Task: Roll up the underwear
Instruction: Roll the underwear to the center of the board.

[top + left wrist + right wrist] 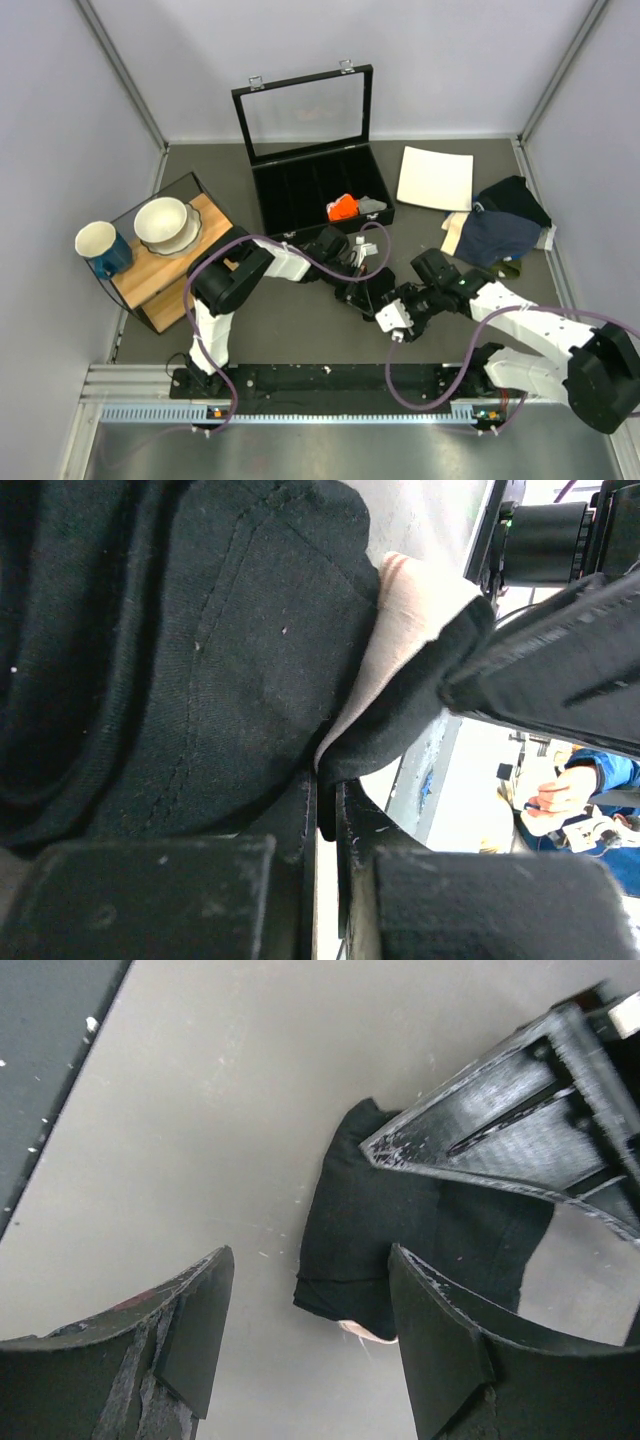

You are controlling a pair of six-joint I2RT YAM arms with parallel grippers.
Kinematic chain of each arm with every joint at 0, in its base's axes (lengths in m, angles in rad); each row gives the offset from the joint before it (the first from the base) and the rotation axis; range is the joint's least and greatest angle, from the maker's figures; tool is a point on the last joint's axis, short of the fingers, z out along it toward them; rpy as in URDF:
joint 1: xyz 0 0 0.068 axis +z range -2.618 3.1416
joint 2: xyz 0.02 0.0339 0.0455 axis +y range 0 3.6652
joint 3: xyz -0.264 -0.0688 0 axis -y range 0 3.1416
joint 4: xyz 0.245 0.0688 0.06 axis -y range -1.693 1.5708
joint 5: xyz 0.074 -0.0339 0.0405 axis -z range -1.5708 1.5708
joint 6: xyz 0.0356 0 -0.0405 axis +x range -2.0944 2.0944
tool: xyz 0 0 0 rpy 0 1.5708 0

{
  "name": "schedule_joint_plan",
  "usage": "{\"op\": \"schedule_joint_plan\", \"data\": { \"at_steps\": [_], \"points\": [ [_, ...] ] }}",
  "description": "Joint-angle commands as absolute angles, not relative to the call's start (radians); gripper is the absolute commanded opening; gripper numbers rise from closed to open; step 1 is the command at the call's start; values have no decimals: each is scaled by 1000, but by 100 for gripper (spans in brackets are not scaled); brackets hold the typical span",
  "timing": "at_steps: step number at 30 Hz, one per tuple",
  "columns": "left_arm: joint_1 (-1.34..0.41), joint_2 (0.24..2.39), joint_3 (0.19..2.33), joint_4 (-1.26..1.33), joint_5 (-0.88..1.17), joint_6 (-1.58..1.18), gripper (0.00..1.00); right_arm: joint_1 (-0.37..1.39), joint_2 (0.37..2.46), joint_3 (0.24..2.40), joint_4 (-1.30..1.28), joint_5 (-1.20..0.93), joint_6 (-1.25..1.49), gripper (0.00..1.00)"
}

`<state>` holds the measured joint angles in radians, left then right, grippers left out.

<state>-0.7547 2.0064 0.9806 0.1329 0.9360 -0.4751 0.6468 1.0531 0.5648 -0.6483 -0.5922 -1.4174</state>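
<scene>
The underwear (pixel 200 660) is a rolled bundle of black fabric with a pale beige waistband strip (pixel 400 610) showing at one end. It lies on the grey table between the two grippers (pixel 364 296). My left gripper (pixel 328 792) is shut on a black edge of the underwear. My right gripper (pixel 310 1260) stands open just beside the roll (pixel 400 1230), one fingertip (pixel 430 1300) in front of it and nothing held. In the top view the left gripper (pixel 357 272) and the right gripper (pixel 387 312) meet mid-table.
A black case (pixel 320 195) with its glass lid up stands behind, holding an orange roll (pixel 343 208) and a grey one (pixel 373 205). A white plate (pixel 435 178) and a heap of navy garments (pixel 500 232) lie right. A wooden board (pixel 160 265) with a bowl and a mug (pixel 100 246) is left.
</scene>
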Motion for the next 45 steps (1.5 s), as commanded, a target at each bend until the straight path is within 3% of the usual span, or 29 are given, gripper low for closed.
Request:
{"op": "schedule_joint_plan", "data": {
  "at_steps": [1,7,12,19,22,26,34,38,45],
  "points": [
    [-727,2059,982,97,756,-445,0,663,1112,528,-526,-487,-1387,63],
    [-724,2043,986,104,753,-456,7,664,1187,514,-440,-399,-1342,62],
    [-718,1993,973,144,752,-476,22,664,1219,518,-420,-368,-1313,58],
    [-693,1817,876,235,674,-486,46,664,1287,558,-431,-362,-1252,41],
    [-684,1700,801,261,586,-436,51,663,1304,589,-471,-399,-1215,36],
    [-686,1499,654,342,506,-336,53,631,1328,644,-572,-488,-1190,33],
    [-745,1226,264,788,517,-120,58,503,1481,813,-855,-705,-1196,32],
    [-827,1201,239,825,528,35,58,473,1583,885,-955,-752,-1203,31],
    [-1011,1296,389,603,419,385,60,396,1712,988,-1071,-810,-1221,30]
  ]
}}
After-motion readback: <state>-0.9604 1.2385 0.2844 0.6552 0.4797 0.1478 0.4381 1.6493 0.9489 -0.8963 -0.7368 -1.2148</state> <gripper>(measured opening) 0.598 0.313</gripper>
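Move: The half-rolled black underwear has its near-left corner pinched in the left fingers already; its middle is about 3 cm ahead, 4 cm right and 1 cm below that hand. From the open right hand the middle lies some 6 cm ahead, 4 cm left and 4 cm down. The display case's middle is roughly 24 cm ahead and 10 cm left of the left hand; the navy clothes lie 20 cm ahead and 22 cm right of the right hand. The underwear's near, rolled edge is let go by the left fingers, which open, travel about 4 cm forward, then lift leftward and swing back with a strong wrist roll. Meanwhile the right hand goes forward about 5 cm and down 3 onto the roll's right end and pinches it, its grip effort rising, while the wrist rolls some 35 degrees. ##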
